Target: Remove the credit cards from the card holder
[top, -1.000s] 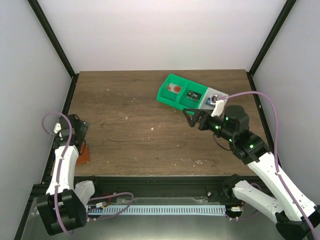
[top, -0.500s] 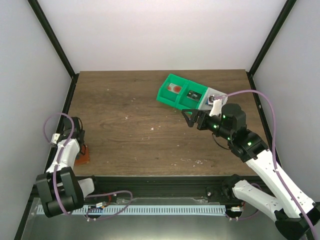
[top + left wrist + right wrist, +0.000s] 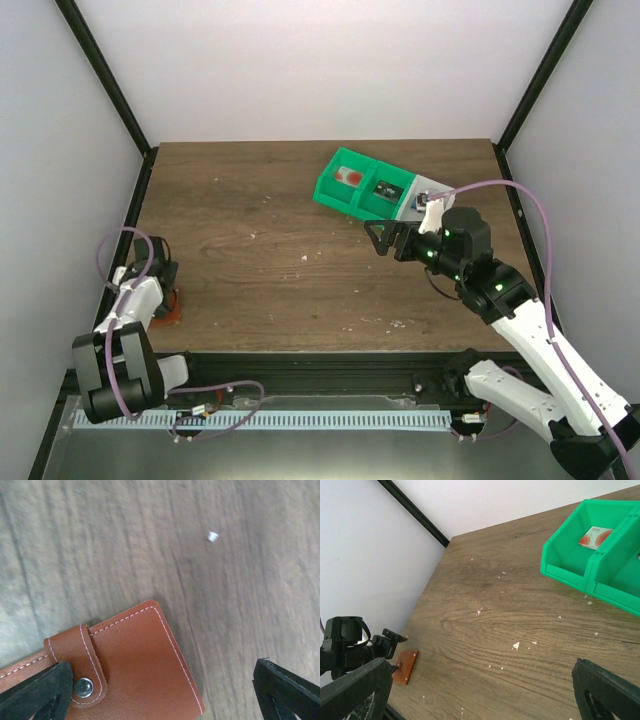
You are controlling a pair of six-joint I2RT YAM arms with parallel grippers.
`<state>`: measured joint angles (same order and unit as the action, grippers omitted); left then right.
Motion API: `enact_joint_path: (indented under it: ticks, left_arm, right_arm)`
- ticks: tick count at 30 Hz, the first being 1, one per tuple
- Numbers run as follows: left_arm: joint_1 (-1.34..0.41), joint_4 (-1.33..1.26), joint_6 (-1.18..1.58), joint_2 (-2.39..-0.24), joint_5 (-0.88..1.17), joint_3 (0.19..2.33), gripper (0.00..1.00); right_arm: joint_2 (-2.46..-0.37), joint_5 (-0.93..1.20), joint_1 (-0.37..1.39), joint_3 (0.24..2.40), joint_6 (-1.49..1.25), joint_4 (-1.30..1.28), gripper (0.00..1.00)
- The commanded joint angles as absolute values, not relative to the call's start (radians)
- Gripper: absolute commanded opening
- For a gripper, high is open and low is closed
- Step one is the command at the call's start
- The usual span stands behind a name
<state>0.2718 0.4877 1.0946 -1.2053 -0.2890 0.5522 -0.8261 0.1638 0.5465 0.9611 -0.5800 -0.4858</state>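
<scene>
The card holder (image 3: 131, 672) is a reddish-brown leather wallet lying flat at the near left of the table, folded shut with its strap snapped. In the top view the card holder (image 3: 172, 312) shows just beside my left arm, and the right wrist view catches the card holder (image 3: 405, 666) far off. My left gripper (image 3: 160, 697) hangs open directly above it, one finger over its strap and the other past its edge, with nothing held. No credit cards show. My right gripper (image 3: 383, 240) is open and empty over the table's right half, just in front of the green tray.
A green compartment tray (image 3: 362, 186) lies at the back right, and one bin of the green tray (image 3: 570, 560) holds a small white and red card-like item (image 3: 594, 536). Pale crumbs dot the wooden table (image 3: 260, 240). Black frame posts and white walls close in both sides.
My left arm has folded in toward the near left corner, lowering its gripper closer over the card holder. The right gripper has drifted very slightly.
</scene>
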Motion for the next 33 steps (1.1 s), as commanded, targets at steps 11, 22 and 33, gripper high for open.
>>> enact_joint_path:
  ticks: [11,22,33]
  left_arm:
    - [-0.011,0.388,1.221,-1.268,-0.160,0.533,1.00]
    - [-0.287,0.359,1.356,-1.333,-0.153,0.570,1.00]
    - [-0.477,0.423,1.316,-1.337,-0.114,0.704,0.98]
  right_arm:
    - [-0.816,0.147,0.540,0.992,-0.568,-0.495,1.00]
    - [-0.812,0.149,0.541,0.979,-0.582,-0.499,1.00]
    - [-0.822,0.178,0.541,0.950,-0.609,-0.482,1.00]
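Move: The card holder lies flat just under the open left hand, its middle some 4 cm back and 3 cm right of the hand point and about 2 cm lower; the rear finger is already at the snap strap on its left edge. Only bare table lies close to its right. From the idle right hand the card holder is roughly 48 cm to the left, 5 cm back and 29 cm down. Rightward and a little forward at first, then almost straight right and faster, the left hand sweeps about 23 cm low over the table towards its middle, some 6 cm farther out by the end. The rear finger stays on the strap by the snap and drags the card holder along; the fingers stay wide open while the hand turns clockwise about 30 degrees. ##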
